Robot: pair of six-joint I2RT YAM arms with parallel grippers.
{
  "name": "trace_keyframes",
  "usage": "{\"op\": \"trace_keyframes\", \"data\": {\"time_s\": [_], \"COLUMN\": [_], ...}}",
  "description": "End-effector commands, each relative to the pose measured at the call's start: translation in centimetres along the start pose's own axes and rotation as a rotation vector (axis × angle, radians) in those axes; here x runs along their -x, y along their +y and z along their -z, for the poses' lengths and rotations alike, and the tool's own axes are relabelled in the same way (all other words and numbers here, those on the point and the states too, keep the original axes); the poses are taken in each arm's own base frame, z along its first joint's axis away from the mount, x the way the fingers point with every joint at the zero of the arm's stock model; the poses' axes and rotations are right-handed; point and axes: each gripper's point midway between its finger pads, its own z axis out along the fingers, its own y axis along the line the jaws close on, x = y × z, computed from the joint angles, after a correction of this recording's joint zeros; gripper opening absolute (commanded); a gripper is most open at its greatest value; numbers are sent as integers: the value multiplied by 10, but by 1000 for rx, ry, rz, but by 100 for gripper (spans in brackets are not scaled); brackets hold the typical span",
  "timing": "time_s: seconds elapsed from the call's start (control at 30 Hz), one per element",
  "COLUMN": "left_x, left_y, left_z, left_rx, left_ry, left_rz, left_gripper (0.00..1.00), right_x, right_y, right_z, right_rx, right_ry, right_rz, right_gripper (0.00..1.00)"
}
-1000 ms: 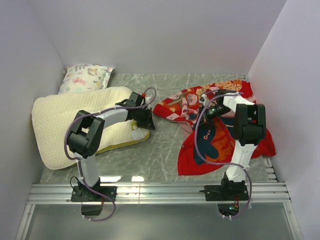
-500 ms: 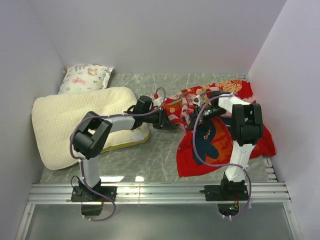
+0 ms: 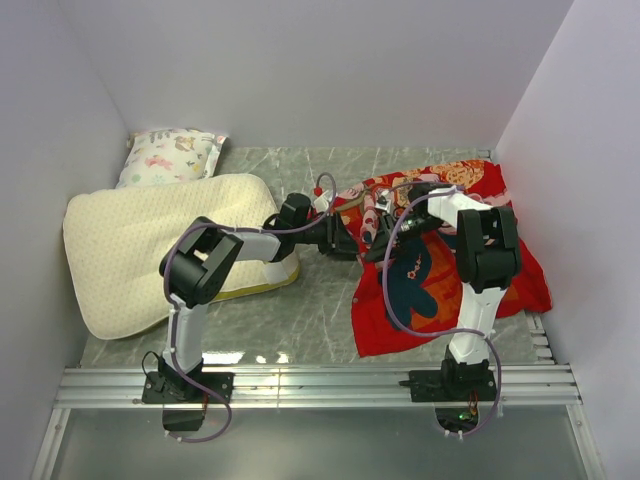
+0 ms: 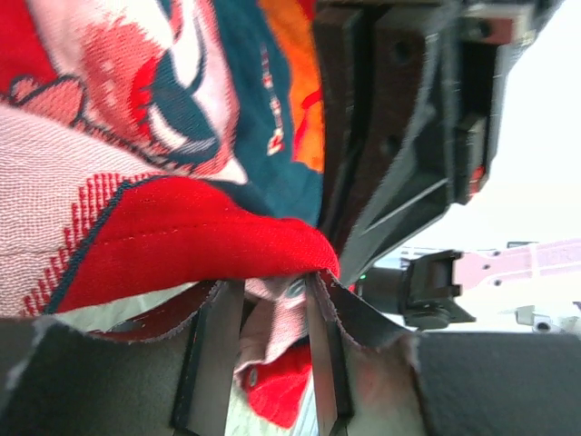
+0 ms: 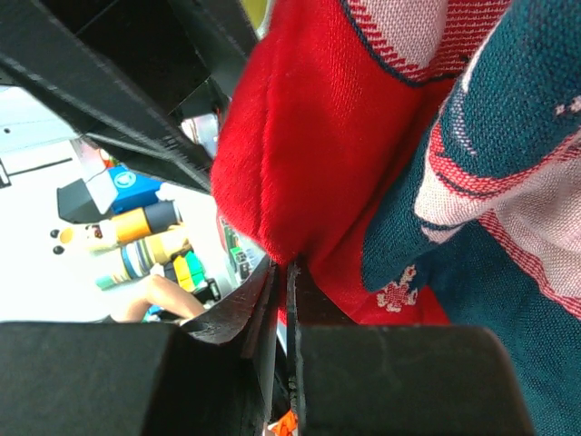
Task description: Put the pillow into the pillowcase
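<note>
The cream quilted pillow (image 3: 140,240) lies at the left, with nothing gripping it. At the right, the red cartoon-print pillowcase (image 3: 450,285) is spread out and bunched at its left edge. My left gripper (image 3: 350,243) reaches across to that edge; in the left wrist view it (image 4: 272,304) stands open, with a pink fold of the pillowcase (image 4: 172,232) hanging loosely between its fingers. My right gripper (image 3: 380,238) faces it at close range and is shut (image 5: 283,272) on a pinch of red pillowcase (image 5: 336,136) edge. The right gripper's black fingers (image 4: 399,136) show at the upper right of the left wrist view.
A white animal-print pillow (image 3: 170,157) sits in the far left corner behind the cream pillow. Pale walls close in the left, back and right. A metal rail (image 3: 320,385) carrying both arm bases runs along the near edge.
My left arm has swung right, from the pillow's edge to the pillowcase's left edge, and its jaws went from shut to open. The right gripper drew the held fabric slightly left.
</note>
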Motion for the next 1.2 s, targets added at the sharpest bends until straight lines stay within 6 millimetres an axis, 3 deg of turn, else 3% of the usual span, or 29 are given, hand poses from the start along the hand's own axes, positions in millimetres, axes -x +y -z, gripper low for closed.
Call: {"op": "trace_keyframes", "data": {"time_s": [0.0, 0.13, 0.27, 0.4, 0.5, 0.7, 0.73, 0.9, 0.93, 1.17], "left_x": [8, 8, 3, -1, -4, -9, -9, -5, -5, -5], "left_y": [-29, -43, -38, -24, -19, -8, -8, -13, -13, -11], "left_z": [-2, -1, -8, -12, -10, -7, -7, -11, -11, -13], "left_rx": [-112, -180, -154, -106, -70, 2, 6, 5, 8, 5], "left_ry": [-21, -27, -6, 20, 31, 56, 60, 58, 59, 60], "left_rz": [-42, -32, -20, 5, -15, -46, -45, -64, -64, -52], "left_gripper": [39, 41, 37, 10, 3, 1, 1, 0, 1, 1], "right_x": [0, 1, 3, 4, 8, 21, 21, 22, 23, 22], "right_y": [5, 3, 8, 7, -1, -12, -12, -15, -13, 2], "right_z": [-2, -3, -1, 1, 3, 2, 0, -9, -9, -7], "right_rx": [30, 27, 42, 34, -3, -143, -165, -303, -318, -310], "right_ry": [4, 4, 1, 0, -16, -54, -53, -46, -53, -52], "right_rz": [-10, -15, -7, -9, -30, 1, 19, 94, 111, 155], "right_gripper": [2, 2, 4, 15, 22, 39, 54, 58, 75, 76]}}
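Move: The red pillowcase hem lies between the left hand's part-open fingers, about 2 cm to its right and level with it; it is already pinched in the right hand's shut fingers. Straight out to the left hand's right, the pillowcase's spread body centres some 20 cm off and about 7 cm lower. The cream pillow's middle lies roughly 44 cm to its left, level fore and aft, some 4 cm lower. Left fingers shut on the pillowcase hem, sinking about 2 cm; right fingers then open, dipping some 3 cm. ##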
